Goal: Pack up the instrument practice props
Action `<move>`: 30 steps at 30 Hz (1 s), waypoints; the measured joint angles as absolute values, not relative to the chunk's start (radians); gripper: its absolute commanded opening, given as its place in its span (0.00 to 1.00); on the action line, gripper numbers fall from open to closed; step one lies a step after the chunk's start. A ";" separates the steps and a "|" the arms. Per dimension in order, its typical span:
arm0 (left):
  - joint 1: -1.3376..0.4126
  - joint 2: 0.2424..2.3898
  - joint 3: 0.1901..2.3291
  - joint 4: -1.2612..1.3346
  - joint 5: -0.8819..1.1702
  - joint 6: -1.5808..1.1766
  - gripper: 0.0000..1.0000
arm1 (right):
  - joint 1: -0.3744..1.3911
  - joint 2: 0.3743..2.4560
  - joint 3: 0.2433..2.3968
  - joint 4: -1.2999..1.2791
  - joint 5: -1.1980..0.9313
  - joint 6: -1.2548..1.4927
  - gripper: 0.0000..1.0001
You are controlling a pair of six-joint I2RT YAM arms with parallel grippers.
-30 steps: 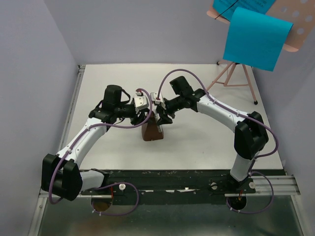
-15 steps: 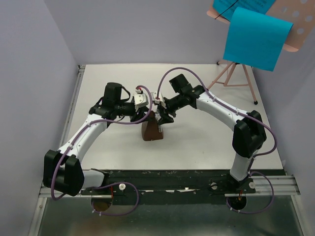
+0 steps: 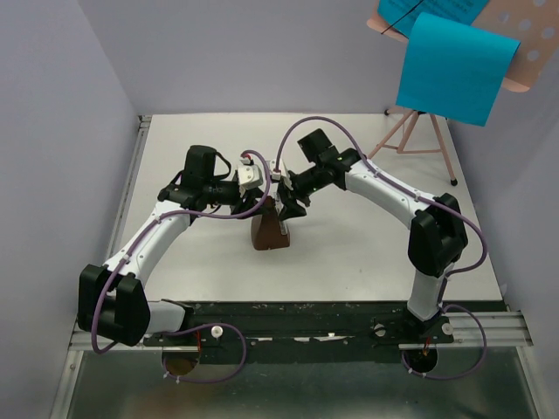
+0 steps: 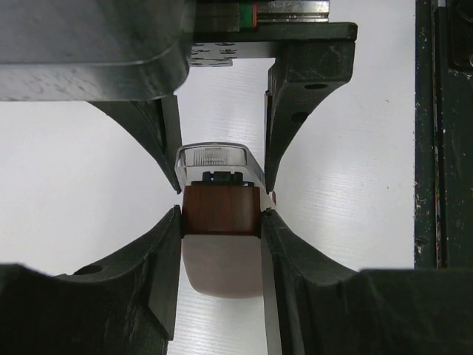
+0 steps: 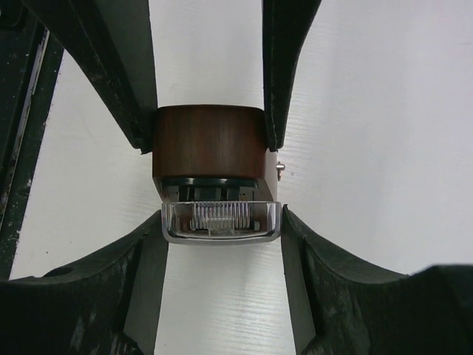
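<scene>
The dark-brown metronome block (image 3: 269, 234) stands upright mid-table. My left gripper (image 3: 265, 206) is shut on its wooden body (image 4: 220, 211), with both fingers pressed against its sides. My right gripper (image 3: 285, 208) comes from the opposite side, and its fingertips close on the clear cover (image 5: 220, 220) at the block's top. The pink perforated music stand (image 3: 528, 35) stands at the far right on thin tripod legs (image 3: 410, 131). The bright blue paper sheet (image 3: 454, 70) hangs on it.
Grey walls close in the white table (image 3: 367, 253) on the left, back and right. A black rail (image 3: 332, 310) runs along the near edge by the arm bases. A metal strip (image 3: 131, 192) lines the left side.
Both wrists have stayed nearly still around the metronome's top. The block has stayed in place, and the stand and sheet have not moved.
</scene>
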State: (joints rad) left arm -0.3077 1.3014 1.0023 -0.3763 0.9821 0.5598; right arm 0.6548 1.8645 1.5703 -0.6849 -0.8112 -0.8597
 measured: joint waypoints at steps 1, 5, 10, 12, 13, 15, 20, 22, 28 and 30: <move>-0.308 1.301 1.002 -0.376 0.982 0.560 0.33 | 0.656 1.866 1.572 -0.685 -0.814 -0.858 0.62; -0.307 1.301 1.002 -0.375 0.982 0.558 0.32 | 0.660 1.866 1.572 -0.685 -0.814 -0.857 0.76; -0.307 1.301 0.990 -0.347 0.984 0.548 0.32 | 0.667 1.869 1.554 -0.732 -0.813 -0.852 1.00; -0.308 1.299 0.985 -0.338 0.987 0.548 0.32 | 0.669 1.870 1.543 -0.739 -0.810 -0.856 1.00; -0.308 1.298 0.983 -0.336 0.987 0.547 0.32 | 0.669 1.870 1.542 -0.739 -0.808 -0.855 1.00; -0.308 1.298 0.981 -0.332 0.988 0.546 0.32 | 0.669 1.870 1.542 -0.738 -0.803 -0.849 1.00; -0.308 1.296 0.975 -0.319 0.989 0.545 0.32 | 0.669 1.870 1.542 -0.734 -0.787 -0.826 1.00; -0.308 1.296 0.974 -0.315 0.988 0.545 0.32 | 0.669 1.870 1.542 -0.734 -0.776 -0.817 1.00; -0.308 1.296 0.974 -0.315 0.989 0.546 0.32 | 0.669 1.870 1.544 -0.727 -0.754 -0.796 1.00; -0.308 1.296 0.974 -0.316 0.989 0.546 0.32 | 0.669 1.870 1.546 -0.727 -0.749 -0.796 0.99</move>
State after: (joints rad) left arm -0.3077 1.2957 0.9737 -0.3157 0.9886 0.5461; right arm 0.6685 1.8702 1.5463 -0.7265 -0.7490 -0.7963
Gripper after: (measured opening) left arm 0.482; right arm 0.995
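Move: The right fingers, reaching in from the right, hold the clear cover by its side edges near the top. The cover's middle is some 4 cm below and 1 cm to the left of that hand. The metronome it belongs on stands just beyond, its middle about 4 cm left, level in reach and 6 cm below. The left hand pinches the metronome's top, so the metronome's middle lies roughly 8 cm below that hand and 1 cm to its right. The right fingers let go of the clear cover's side edges, opening from about two-thirds to fully wide, while the hand drops about 2 cm and shifts back and slightly right, 1 to 2 cm, then eases a little forward again beside the cover, tipping some 5 degrees. The left hand stays put and keeps its pinch on the metronome's top. ##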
